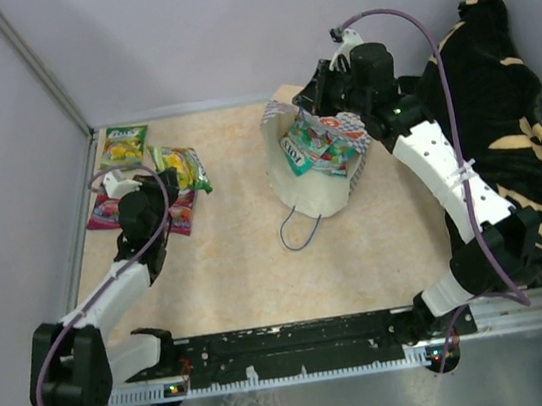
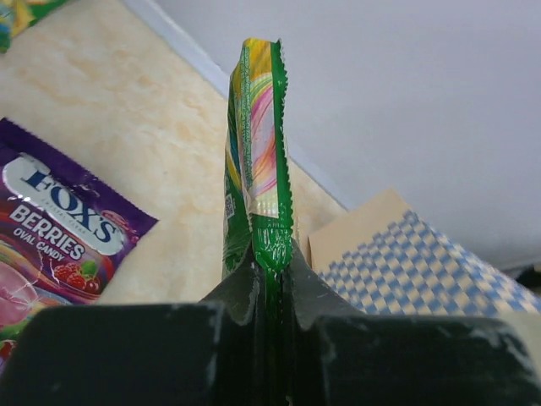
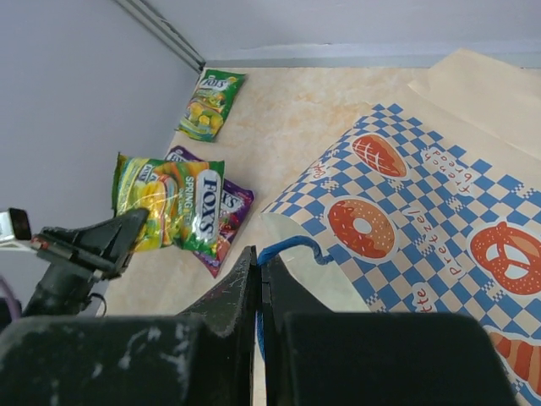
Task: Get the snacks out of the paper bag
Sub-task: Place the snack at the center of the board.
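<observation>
The paper bag [image 1: 300, 181] lies tilted open in the middle of the table, with several snacks [image 1: 324, 145] showing at its mouth. My right gripper [image 3: 260, 258] is shut on the bag's blue cord handle [image 3: 296, 248], holding the rim up at the bag's far side. My left gripper [image 2: 270, 262] is shut on a green-and-yellow packet [image 2: 258, 144], held edge-on above the table's left side [image 1: 184, 170]. A purple berries packet [image 2: 59, 237] lies flat below it. A green packet [image 1: 124, 145] rests in the far left corner.
A black-and-tan blanket [image 1: 503, 130] is heaped along the right side, beside the right arm. The second blue cord handle [image 1: 300, 229] loops out on the table in front of the bag. Grey walls close in the left and far sides.
</observation>
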Controlling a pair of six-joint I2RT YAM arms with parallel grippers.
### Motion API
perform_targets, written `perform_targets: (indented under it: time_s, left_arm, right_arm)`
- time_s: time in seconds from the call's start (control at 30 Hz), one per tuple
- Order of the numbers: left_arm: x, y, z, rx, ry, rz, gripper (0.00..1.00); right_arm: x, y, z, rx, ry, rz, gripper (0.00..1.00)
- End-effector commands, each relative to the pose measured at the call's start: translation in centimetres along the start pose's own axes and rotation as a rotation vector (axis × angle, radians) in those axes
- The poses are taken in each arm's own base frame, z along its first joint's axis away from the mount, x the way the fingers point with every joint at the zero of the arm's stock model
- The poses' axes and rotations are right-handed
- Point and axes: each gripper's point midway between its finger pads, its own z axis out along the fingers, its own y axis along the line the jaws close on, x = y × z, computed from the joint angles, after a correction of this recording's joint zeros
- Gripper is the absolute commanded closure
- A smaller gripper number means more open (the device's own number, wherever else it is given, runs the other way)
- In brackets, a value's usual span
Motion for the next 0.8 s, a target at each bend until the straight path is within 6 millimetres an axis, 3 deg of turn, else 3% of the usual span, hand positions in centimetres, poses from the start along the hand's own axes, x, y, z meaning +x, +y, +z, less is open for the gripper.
perform_targets:
  time_s: [0.0, 0.23, 0.37, 0.43, 0.47, 0.5, 0.53, 0.57, 0.7, 0.77]
  left_arm:
    - [-5.0, 0.0, 3.9, -0.02, -0.25, -0.344, 1.0]
    - [-6.3, 3.9, 10.8, -0.015, -0.506, -0.65, 1.0]
    - [-7.4, 4.3, 14.2, 0.028, -0.65, -0.592, 1.0]
    - [-8.0, 3.6, 16.3, 0.024, -0.677, -0.452, 0.99]
    - [-8.0, 3.2, 17.2, 0.019, -0.678, -0.382, 0.82]
    - [-8.1, 3.0, 17.9, 0.018, -0.682, -0.347, 0.54]
    - [-7.9, 3.2, 18.2, 0.015, -0.689, -0.333, 0.13]
    - [-8.3, 3.1, 17.9, 0.028, -0.712, -0.332, 0.02]
    - [-9.5, 3.0, 13.6, 0.058, -0.865, -0.275, 0.0]
    - [-9.9, 2.4, 11.7, 0.01, -0.862, -0.181, 0.01]
  right_arm:
    - [-2.8, 2.3, -2.1, -0.074, -0.101, -0.024, 1.0]
    - [-1.1, 2.1, -1.9, -0.095, -0.059, -0.011, 1.0]
    - [-0.5, 1.9, -1.7, -0.097, -0.044, -0.013, 1.0]
    - [-0.5, 1.8, -1.7, -0.098, -0.043, -0.02, 1.0]
    - [-0.5, 1.8, -1.7, -0.096, -0.041, -0.025, 1.0]
    - [-0.5, 1.8, -1.6, -0.096, -0.041, -0.029, 1.0]
    - [-0.5, 1.7, -1.6, -0.094, -0.04, -0.033, 1.0]
    - [-0.5, 1.6, -1.5, -0.091, -0.04, -0.036, 1.0]
    - [-0.3, 1.4, -0.9, -0.094, -0.034, -0.036, 0.95]
    - [0.0, 1.4, -0.4, -0.106, -0.024, -0.027, 0.94]
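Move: The left hand already grips a yellow-green snack in the air. The open spot it goes for is roughly 20 cm ahead, 6 cm left and 20 cm below, just right of the green snack, which lies 20 cm ahead and 19 cm left. The near purple snack is 3 cm ahead and 4 cm left, the far purple snack 5 cm ahead and 20 cm left. From the right hand, that spot is 18 cm ahead, 41 cm left and some 34 cm lower. The left hand swings the held snack forward about 18 cm and some 6 cm to its left, dipping about 6 cm on the way towards the spot beside the green snack, while the wrist turns counter-clockwise, rolls its left side down and tips the fingers up. Near the end of the reach and still well above the table, the fingers spring wide open to let go of the snack, and the hand then lifts about 5 cm and eases back slightly; the right hand keeps its shut grip on the paper bag, barely shifting. ##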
